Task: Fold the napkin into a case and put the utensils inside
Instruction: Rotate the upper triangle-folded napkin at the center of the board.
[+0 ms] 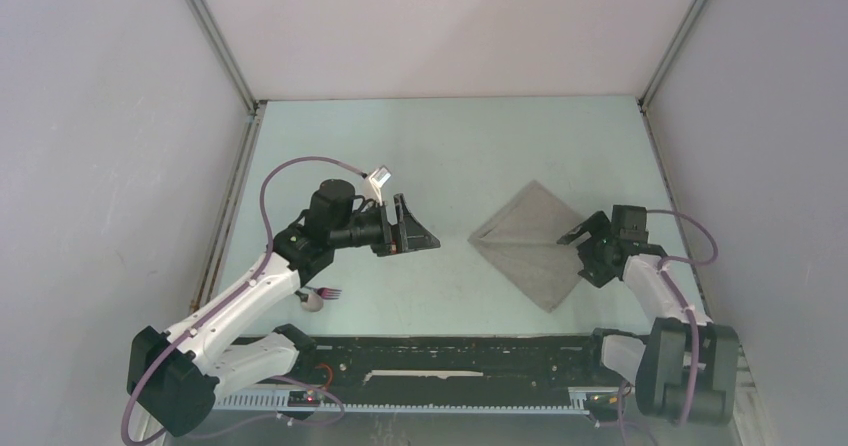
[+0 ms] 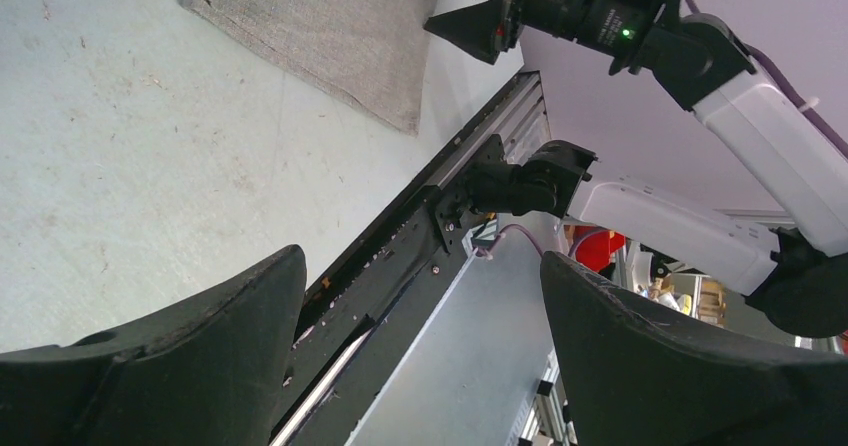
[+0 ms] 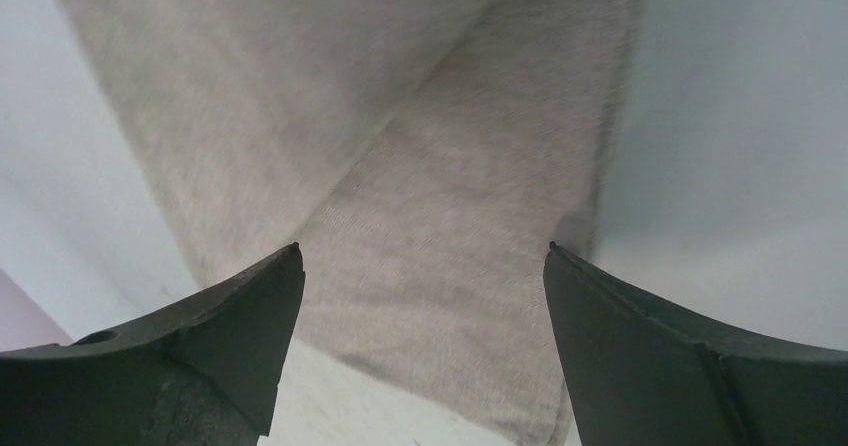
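Note:
The napkin (image 1: 530, 244) lies right of centre, a light-grey cloth folded into a flat layered kite shape tapering toward the near edge. It also shows in the left wrist view (image 2: 320, 26) and fills the right wrist view (image 3: 450, 196). My right gripper (image 1: 582, 249) (image 3: 422, 250) hovers open over the napkin's right corner, holding nothing. My left gripper (image 1: 420, 224) (image 2: 422, 261) is open and empty, hanging left of the napkin and pointing right. The utensils (image 1: 322, 296) lie by the left arm: purple-pink fork tines, a pale spoon bowl and a dark spoon handle, partly hidden under the arm.
A black rail (image 1: 450, 361) runs along the near edge between the two arm bases. Grey enclosure walls with metal posts (image 1: 215, 36) close in the left, right and back. The right arm's gripper (image 2: 470, 6) shows at the top of the left wrist view.

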Motion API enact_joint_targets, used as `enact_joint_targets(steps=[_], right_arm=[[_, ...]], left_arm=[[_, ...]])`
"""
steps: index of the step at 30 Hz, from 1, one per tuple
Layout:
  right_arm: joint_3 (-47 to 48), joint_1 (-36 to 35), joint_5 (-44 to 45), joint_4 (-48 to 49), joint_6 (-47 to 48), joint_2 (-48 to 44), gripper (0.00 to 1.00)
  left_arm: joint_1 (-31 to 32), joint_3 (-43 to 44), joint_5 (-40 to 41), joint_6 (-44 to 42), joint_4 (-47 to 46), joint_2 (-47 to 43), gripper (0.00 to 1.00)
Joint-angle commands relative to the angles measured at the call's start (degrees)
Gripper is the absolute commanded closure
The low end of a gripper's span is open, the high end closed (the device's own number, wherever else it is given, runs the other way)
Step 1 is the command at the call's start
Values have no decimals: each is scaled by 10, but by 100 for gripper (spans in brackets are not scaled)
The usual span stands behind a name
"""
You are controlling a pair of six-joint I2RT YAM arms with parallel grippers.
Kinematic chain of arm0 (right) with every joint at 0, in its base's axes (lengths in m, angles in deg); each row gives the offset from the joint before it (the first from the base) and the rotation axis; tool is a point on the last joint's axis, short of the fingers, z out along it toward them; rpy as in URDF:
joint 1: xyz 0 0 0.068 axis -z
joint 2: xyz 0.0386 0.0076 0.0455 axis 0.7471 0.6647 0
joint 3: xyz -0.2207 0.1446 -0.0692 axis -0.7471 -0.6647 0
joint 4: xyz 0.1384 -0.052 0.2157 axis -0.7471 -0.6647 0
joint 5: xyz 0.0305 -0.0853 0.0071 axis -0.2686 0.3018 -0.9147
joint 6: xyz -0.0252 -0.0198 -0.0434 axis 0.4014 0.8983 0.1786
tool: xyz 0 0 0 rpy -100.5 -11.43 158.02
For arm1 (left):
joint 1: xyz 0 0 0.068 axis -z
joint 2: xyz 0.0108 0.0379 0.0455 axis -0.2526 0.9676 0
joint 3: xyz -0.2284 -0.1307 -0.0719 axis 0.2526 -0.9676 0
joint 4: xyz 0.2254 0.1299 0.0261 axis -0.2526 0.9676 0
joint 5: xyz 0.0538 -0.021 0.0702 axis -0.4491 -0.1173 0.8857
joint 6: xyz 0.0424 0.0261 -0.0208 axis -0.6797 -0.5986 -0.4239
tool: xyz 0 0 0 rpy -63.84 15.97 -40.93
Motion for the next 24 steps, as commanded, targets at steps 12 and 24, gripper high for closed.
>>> enact_joint_targets(steps=[12, 24], right_arm=[[92, 66, 10, 154, 58, 252, 1], [193, 59, 2, 62, 115, 308, 0]], left_arm=[[6, 7, -15, -19, -1, 13, 7], [5, 18, -24, -11, -20, 48, 7]])
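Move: The folded napkin lies as a diamond, its middle roughly 5 cm ahead of the right hand, 11 cm to its left and 2 cm below. At that same height, the napkin's near corner is some 12 cm back and 9 cm left of the hand, its far corner about 21 cm ahead and 13 cm left. From the left hand, the napkin's middle lies some 6 cm ahead, 34 cm right and 19 cm below. The right hand dips onto the napkin's right part, fingers spread, and drags it forward, travelling about 9 cm. ##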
